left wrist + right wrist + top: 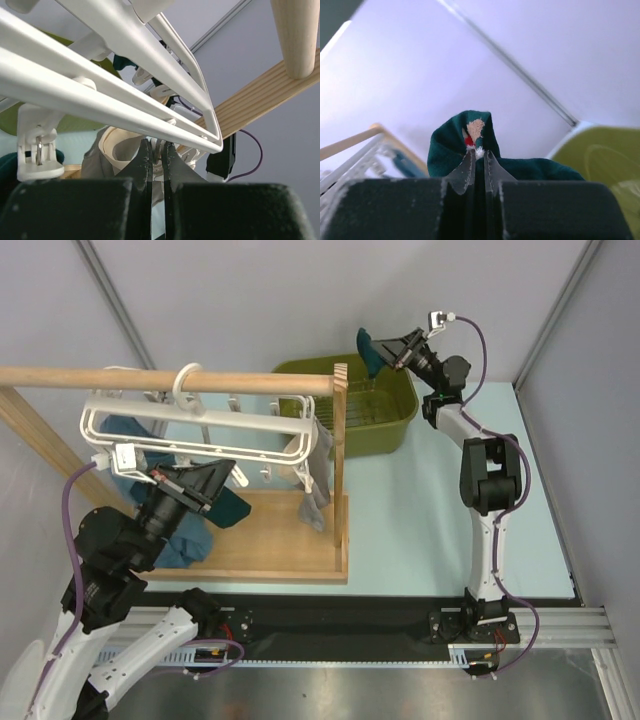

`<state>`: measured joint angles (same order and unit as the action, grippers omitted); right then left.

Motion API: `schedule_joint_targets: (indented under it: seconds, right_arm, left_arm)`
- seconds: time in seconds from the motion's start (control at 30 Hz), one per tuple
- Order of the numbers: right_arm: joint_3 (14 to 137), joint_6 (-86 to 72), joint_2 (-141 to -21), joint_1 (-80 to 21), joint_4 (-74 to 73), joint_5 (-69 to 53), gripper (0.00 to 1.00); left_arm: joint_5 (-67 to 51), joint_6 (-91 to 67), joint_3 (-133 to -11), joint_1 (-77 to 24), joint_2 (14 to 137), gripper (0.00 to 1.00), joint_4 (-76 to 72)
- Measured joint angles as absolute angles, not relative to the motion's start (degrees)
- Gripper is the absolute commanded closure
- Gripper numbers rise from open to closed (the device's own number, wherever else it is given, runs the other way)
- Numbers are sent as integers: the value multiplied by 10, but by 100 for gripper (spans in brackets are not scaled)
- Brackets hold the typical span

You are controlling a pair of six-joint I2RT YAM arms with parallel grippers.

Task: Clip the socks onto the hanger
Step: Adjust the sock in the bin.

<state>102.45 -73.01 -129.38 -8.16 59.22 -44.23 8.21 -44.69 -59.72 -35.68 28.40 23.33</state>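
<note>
The white hanger (200,425) hangs by its ring hook on the wooden rod (90,376). Its bars fill the top of the left wrist view (100,100). My left gripper (225,485) sits just under the frame. Its jaws (157,145) are nearly closed on a white clip peg. A dark teal sock (232,510) hangs right beside it. My right gripper (397,352) is raised over the basket, shut (479,152) on a dark teal sock (452,147) with a red-and-white patch; the sock (368,350) dangles to the left.
An olive green basket (385,425) stands at the back, right of the rack's wooden post (340,440). A grey sock (318,490) hangs at the hanger's right end. Blue socks (190,535) hang low over the wooden base (290,540). Another peg (37,150) dangles at left.
</note>
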Motion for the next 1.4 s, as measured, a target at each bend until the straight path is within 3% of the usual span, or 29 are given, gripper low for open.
schedule_joint_targets:
  seconds: [0.17,0.3,0.5,0.67,0.9,1.03,1.1,1.3,1.33,1.4]
  right_arm:
    - [1054,-757,-1299,-81,664,-476,100]
    - [1026,-559,-1236,-90,428,-427,100]
    - [1100,-323,-1187,-137,103,-213,100]
    - [1162,-258,-1195,-168,-51,-53,100]
    - [1239,-249,-1267,-171,-135,48,100]
    - [1239,-247,-1325,-173,-128,61,87]
    - [1239,-246,-1352,-178,-122,68,85]
    - [1239,-244,-1412,-196,-115,118,61]
    - [1241,-245,-1419,-198,-114,126,49]
    - [1257,-251,-1435,-201,-112,136,35]
  left_arm:
    - [78,-450,-597,-357,284,100,233]
    - [78,-451,-596,-357,283,100,232]
    - [78,-451,-594,-357,283,100,231]
    - [78,-451,-594,-357,284,100,229]
    - [78,-452,-593,-357,291,100,225]
    - [78,-458,-590,-357,294,100,218]
    - [79,-461,-588,-357,295,100,216]
    - [88,-466,-588,-357,300,100,214]
    - [88,-466,-588,-357,302,100,214]
    - [89,-466,-588,-357,307,100,211]
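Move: The teal sock is already pinched in my right hand. The middle of the green bin lies about 8 cm ahead, 7 cm to the left and some 28 cm below. The grey sock on the hanger is roughly 30 cm back and 13 cm left, a little lower. The rack's right post is about 35 cm back and 9 cm left. From my left hand the bin lies some 45 cm ahead, 21 cm right and 36 cm below. With my right hand I end the upward flick of the teal sock, another 3 cm or so, then swing the fingers from pointing left to pointing down, turning about 75 degrees with a clockwise part. I reach some 10 cm forward and plunge about 25 cm down into the bin, opening the fingers to about halfway near the bottom to let the sock go. ##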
